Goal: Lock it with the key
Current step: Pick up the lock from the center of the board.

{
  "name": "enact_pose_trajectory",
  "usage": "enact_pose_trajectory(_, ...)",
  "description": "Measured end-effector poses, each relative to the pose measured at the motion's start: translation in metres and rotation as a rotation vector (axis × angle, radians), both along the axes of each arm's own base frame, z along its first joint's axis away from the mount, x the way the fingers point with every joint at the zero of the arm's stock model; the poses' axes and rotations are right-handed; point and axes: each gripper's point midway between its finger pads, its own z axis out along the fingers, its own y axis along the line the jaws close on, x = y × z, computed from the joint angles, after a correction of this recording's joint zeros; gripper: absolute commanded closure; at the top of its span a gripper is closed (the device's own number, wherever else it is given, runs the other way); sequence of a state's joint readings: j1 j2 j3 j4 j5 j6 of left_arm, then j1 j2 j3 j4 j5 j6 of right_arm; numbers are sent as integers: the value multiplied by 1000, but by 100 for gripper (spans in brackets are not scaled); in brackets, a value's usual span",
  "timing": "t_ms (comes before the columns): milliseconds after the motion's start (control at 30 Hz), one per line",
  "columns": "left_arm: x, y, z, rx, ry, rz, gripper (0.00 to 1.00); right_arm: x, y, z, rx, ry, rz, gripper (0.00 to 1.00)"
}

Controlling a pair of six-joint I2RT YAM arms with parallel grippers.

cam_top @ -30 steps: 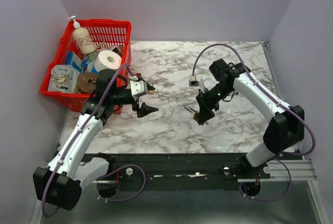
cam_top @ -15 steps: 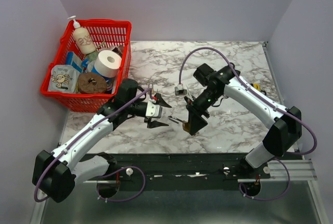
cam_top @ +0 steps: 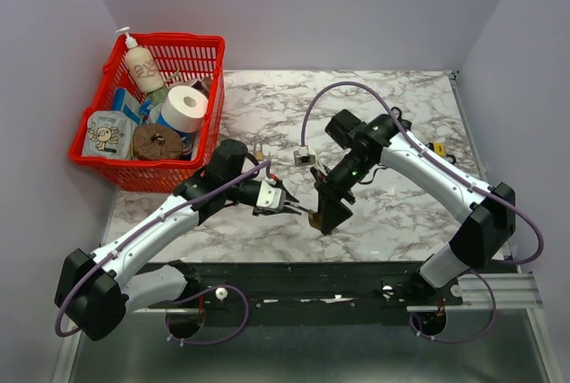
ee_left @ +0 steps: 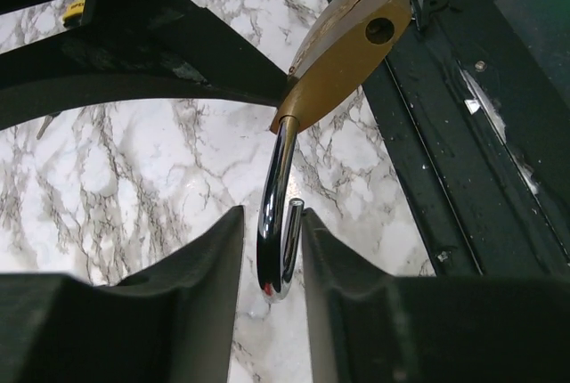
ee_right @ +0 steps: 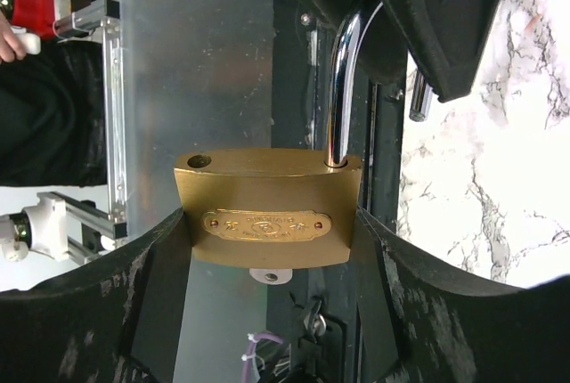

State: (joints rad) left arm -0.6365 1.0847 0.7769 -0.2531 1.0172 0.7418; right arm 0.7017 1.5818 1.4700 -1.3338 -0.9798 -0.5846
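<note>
My right gripper (cam_top: pixel 328 214) (ee_right: pixel 270 223) is shut on the brass padlock (cam_top: pixel 324 217) (ee_right: pixel 267 214) and holds its body by both sides above the table's near edge. The chrome shackle (ee_left: pixel 274 214) (ee_right: pixel 337 89) stands open, its free end out of the body. My left gripper (cam_top: pixel 283 206) (ee_left: pixel 272 212) straddles the shackle's bend. One finger (ee_left: pixel 329 267) touches the free end, and a thin gap shows at the other finger (ee_left: pixel 209 267). A small silver stub with a hole (ee_right: pixel 269 274) sticks out under the body. I cannot tell if it is the key.
A red basket (cam_top: pixel 207 43) with a soap bottle, a paper roll and packets stands at the back left. A small yellow object (cam_top: pixel 436 146) lies on the marble by the right arm. The black frame rail (cam_top: pixel 312 281) runs along the near edge.
The left arm swung right, away from the basket, and its jaws narrowed around the shackle. The right arm carried the padlock left and nearer to meet it.
</note>
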Motion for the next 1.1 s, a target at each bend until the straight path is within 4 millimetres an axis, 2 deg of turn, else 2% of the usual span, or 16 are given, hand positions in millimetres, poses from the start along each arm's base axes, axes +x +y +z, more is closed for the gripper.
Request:
enact_pose_trajectory(67,1,0,-2,7,1,3,83,-1,1,0,-1,2,1,97)
enact_pose_trajectory(133,2,0,-5,15,4,6,100,-1,1,1,-2,3,1,89)
enact_pose_trajectory(167,2,0,-5,16,5,5,100,-1,1,1,-4,2,1,71)
enact_pose_trajectory(233,0,1,-7,23,13,1,100,0,0,0,-10,-4,-1,46)
enact_pose_trajectory(267,0,1,-7,25,13,0,100,0,0,0,-12,-5,-1,26)
enact_pose_trajectory(367,-1,2,-7,31,21,0,100,-1,0,1,-18,5,-12,0)
enact_pose_trajectory(600,-3,10,-18,93,86,43,100,2,-9,21,13,-35,-94,0)
enact_pose_trajectory(767,1,14,-12,93,132,99,100,29,-22,29,46,-117,-205,0)
enact_pose_trajectory(867,2,13,-1,74,168,123,100,46,-31,31,74,-223,-284,0)
enact_pose_trajectory(933,5,12,13,46,211,158,100,49,-37,36,112,-321,-325,0)
enact_pose_trajectory(1033,11,10,35,-6,256,202,100,49,-42,55,192,-451,-370,0)
enact_pose_trajectory(1100,15,10,54,-47,283,228,100,47,-43,74,260,-526,-385,0)
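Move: The lock's shackle stands with its bend between the left hand's half-open fingertips, about 1 cm to the right of that hand point. Its brass body lies some 5 cm to the right and 2 cm back, at about the same height, held in the right hand's fingers; from there the bend is roughly 5 cm left and 2 cm ahead. A small padlock lies on the table about 20 cm ahead of the left hand, 9 cm left and 20 cm below. The lock changes hands in the air: the left fingers shut on the shackle and pinch it, then the right fingers open wide and let go of the body. The right hand pulls off up, forward and to the right, about 10 cm in all, its fingertips tilting up. The left hand keeps its pinch, dips slightly, then lifts about 7 cm while turning counter-clockwise. ##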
